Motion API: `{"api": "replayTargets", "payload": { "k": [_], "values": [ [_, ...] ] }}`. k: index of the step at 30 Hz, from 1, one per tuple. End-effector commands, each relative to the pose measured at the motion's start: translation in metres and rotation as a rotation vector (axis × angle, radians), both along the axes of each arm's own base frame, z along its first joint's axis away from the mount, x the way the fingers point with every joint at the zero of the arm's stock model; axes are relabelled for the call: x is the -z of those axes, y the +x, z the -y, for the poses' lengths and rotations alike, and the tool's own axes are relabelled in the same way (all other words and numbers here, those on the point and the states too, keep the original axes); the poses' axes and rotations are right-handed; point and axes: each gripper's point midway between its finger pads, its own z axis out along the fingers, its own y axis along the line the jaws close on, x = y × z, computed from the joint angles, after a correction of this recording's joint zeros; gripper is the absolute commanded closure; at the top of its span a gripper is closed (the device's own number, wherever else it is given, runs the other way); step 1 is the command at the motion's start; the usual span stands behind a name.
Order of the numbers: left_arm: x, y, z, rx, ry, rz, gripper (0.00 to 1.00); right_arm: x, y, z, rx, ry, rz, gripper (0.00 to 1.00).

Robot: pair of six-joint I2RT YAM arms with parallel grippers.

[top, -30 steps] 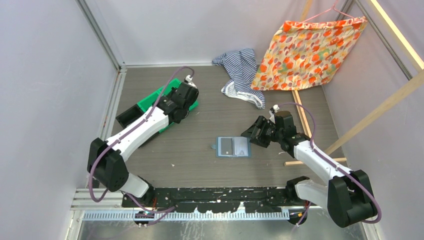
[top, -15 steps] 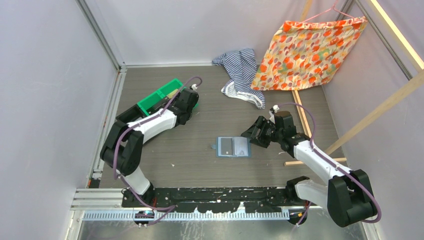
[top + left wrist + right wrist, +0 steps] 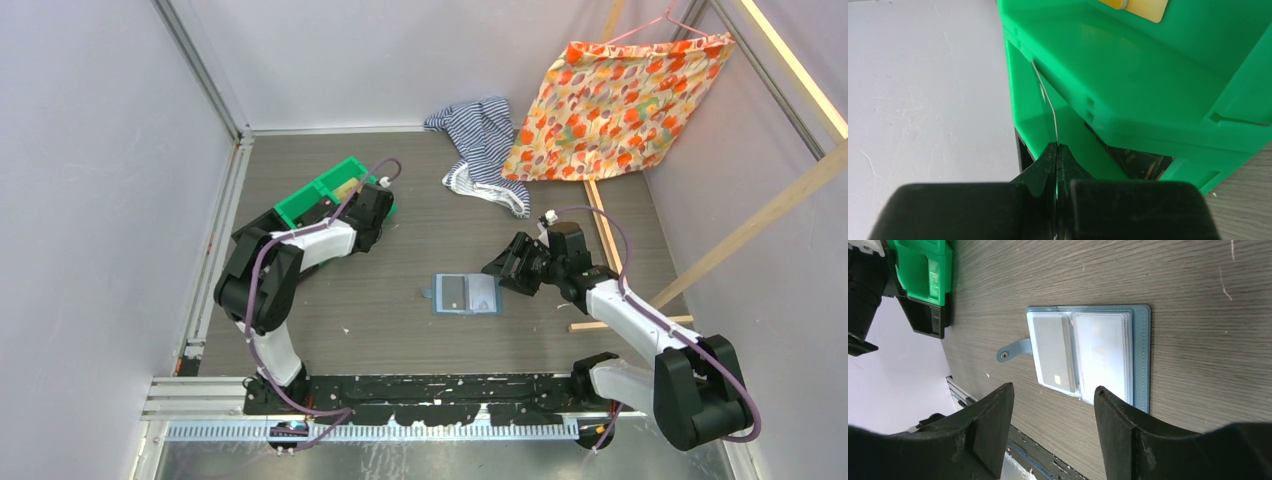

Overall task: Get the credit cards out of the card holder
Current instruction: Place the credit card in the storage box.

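The slate-blue card holder lies open on the table, with a grey chip card in its left panel. My right gripper hovers open just right of the holder, touching nothing. My left gripper is shut on a thin credit card, seen edge-on. It sits at the green two-compartment bin, which stands at the back left with the gripper beside it. Dark cards lie in the bin's lower compartment. A yellow card shows in the upper one.
A black box sits against the green bin's left end. A striped cloth and an orange floral cloth on a hanger lie at the back. Wooden slats run along the right side.
My left arm has moved its elbow forward, uncovering more of the green bin, while its gripper stays at the bin. The right arm and the card holder have not moved.
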Motion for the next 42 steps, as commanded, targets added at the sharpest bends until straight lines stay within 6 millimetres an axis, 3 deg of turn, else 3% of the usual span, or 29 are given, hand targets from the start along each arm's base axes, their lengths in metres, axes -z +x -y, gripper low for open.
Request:
{"api": "replayTargets", "payload": {
  "k": [1, 5, 10, 17, 20, 24, 29, 32, 34, 42],
  "values": [
    [0.011, 0.005, -0.001, -0.009, -0.032, 0.004, 1.0, -0.006, 0.007, -0.002, 0.006, 0.015, 0.038, 0.36],
    [0.02, 0.003, -0.003, -0.041, -0.047, -0.056, 0.99, -0.008, 0.007, -0.002, 0.007, 0.015, 0.044, 0.35],
    [0.026, -0.004, -0.002, -0.051, -0.066, -0.129, 0.87, -0.008, 0.006, -0.002, 0.007, 0.015, 0.045, 0.35],
    [0.013, -0.013, -0.001, -0.072, -0.108, -0.146, 0.69, -0.01, 0.008, -0.002, 0.008, 0.018, 0.049, 0.35],
    [0.003, -0.019, 0.004, -0.069, -0.138, -0.157, 0.66, -0.011, 0.009, -0.002, 0.009, 0.018, 0.049, 0.35],
    [-0.026, -0.029, 0.011, -0.059, -0.157, -0.144, 0.65, -0.013, 0.01, -0.002, 0.009, 0.017, 0.053, 0.35],
    [-0.089, -0.042, 0.029, -0.079, -0.323, -0.051, 0.65, -0.013, 0.012, 0.002, 0.012, -0.02, 0.06, 0.35],
    [-0.121, -0.054, 0.056, -0.072, -0.554, -0.013, 0.65, -0.012, 0.013, 0.006, 0.01, -0.058, 0.064, 0.35],
    [-0.129, -0.065, 0.078, -0.08, -0.751, -0.019, 0.65, -0.009, 0.013, 0.008, 0.007, -0.077, 0.057, 0.35],
    [-0.119, -0.112, 0.196, -0.009, -1.506, -0.212, 0.69, 0.002, 0.008, 0.008, -0.004, -0.105, 0.02, 0.35]
  ]
}}
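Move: The middle compartment of the green storage box, where the left hand's card is going, lies about 6 cm below that hand, some 2 cm back and 2 cm to its right. The yellow card stack sits roughly 3 cm ahead and 9 cm right; the open card holder is some 19 cm back and 31 cm right. From the right hand, the compartment is about 12 cm ahead and 34 cm left. The left fingers, still pinching the credit card, lower it about 3 cm into the storage box's middle compartment beside the divider, then open to a third of their range and let go. They ease back a little and the hand climbs some 17 cm clear, swinging right and back towards the card holder while rolling about 60 degrees, from pointing forward-left to pointing down and slightly right. ##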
